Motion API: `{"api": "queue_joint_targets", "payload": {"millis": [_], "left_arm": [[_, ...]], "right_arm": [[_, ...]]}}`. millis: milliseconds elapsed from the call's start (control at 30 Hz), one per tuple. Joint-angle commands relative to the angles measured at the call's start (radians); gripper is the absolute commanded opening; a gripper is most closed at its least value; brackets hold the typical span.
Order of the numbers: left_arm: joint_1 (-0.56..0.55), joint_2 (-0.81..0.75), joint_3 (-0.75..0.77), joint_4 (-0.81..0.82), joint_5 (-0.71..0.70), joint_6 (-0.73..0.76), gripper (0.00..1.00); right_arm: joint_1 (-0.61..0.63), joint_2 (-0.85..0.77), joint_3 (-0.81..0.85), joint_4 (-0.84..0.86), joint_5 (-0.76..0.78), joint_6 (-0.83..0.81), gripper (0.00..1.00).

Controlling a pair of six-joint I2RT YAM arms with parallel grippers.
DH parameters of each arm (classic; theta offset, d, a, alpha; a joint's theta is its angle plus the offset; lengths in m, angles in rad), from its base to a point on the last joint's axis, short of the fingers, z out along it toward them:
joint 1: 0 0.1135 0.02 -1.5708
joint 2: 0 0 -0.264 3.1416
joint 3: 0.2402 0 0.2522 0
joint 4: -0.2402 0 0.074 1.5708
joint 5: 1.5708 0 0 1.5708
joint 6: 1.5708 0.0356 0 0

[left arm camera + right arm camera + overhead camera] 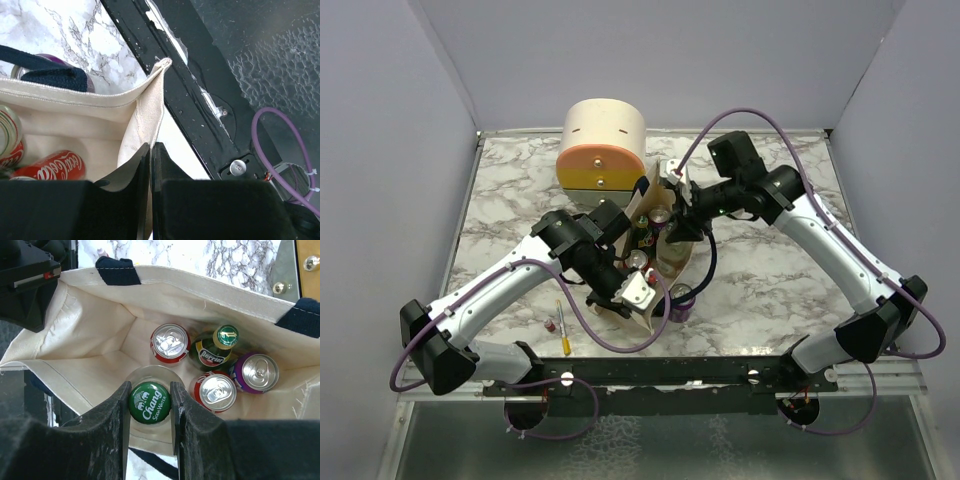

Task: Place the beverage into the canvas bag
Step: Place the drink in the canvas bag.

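Note:
The beverage, a clear glass bottle (149, 402) with a green "Chang Soda Water" cap, hangs upright inside the mouth of the canvas bag (95, 330). My right gripper (149, 401) is shut on the bottle's cap. The beige bag (672, 260) stands open mid-table with navy handles (117, 264). Its near corner seam (148, 107) is pinched in my left gripper (151, 146), which is shut on the cloth and holds the mouth open. In the top view the right gripper (672, 226) is over the bag and the left gripper (636, 293) is at its near end.
Inside the bag stand two red cans (170, 343), a green Perrier bottle (215, 347) and a purple can (256, 372). Another purple can (682, 303) stands on the table beside the bag. A cream-and-orange drawer box (603, 150) is behind it; a yellow pen (563, 325) lies near left.

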State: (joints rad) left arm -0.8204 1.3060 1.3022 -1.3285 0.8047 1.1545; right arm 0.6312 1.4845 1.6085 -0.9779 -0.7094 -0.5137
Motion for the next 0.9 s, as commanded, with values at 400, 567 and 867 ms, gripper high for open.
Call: {"api": "queue_joint_targets", "payload": {"millis": [400,567,867], "left_arm": [[-0.013,0.001,-0.035,0.048,-0.002,0.008,0.05],[-0.013,-0.004,-0.038,0.045,-0.003,0.009,0.04],[-0.012,-0.011,-0.051,0.045,0.003,0.001,0.04]], "right_arm": [[0.035,-0.004,-0.118,0.198,-0.085,0.014,0.01],[0.034,-0.004,-0.166,0.203,-0.072,-0.013,0.01],[0.035,0.005,-0.214,0.205,-0.034,-0.049,0.01]]}}
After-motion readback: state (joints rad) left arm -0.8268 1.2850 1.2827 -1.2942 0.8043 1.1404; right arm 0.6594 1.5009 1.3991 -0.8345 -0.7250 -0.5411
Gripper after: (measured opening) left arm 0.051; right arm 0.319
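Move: The soda water bottle hangs neck-up from your right fingers; its clear patch of bag floor lies almost straight beneath, roughly 24 cm down, 1 cm back and 1 cm left. One Coke can stands about 7 cm to the hand's left, level with it, a second some 6 cm ahead and 1 cm left, and the Perrier bottle about 6 cm ahead and 7 cm left. From the left hand, that patch is about 14 cm ahead, 6 cm right and 18 cm below. Lower the right gripper about 6 cm, almost straight down into the open bag, easing around 1 cm left early on, and bring the soda water bottle down beside the Coke cans. Keep the fingers shut on its neck just under the green cap and the wrist nearly unturned. Hold the left gripper still, keeping its pinch on the bag's near rim so the mouth stays open. ##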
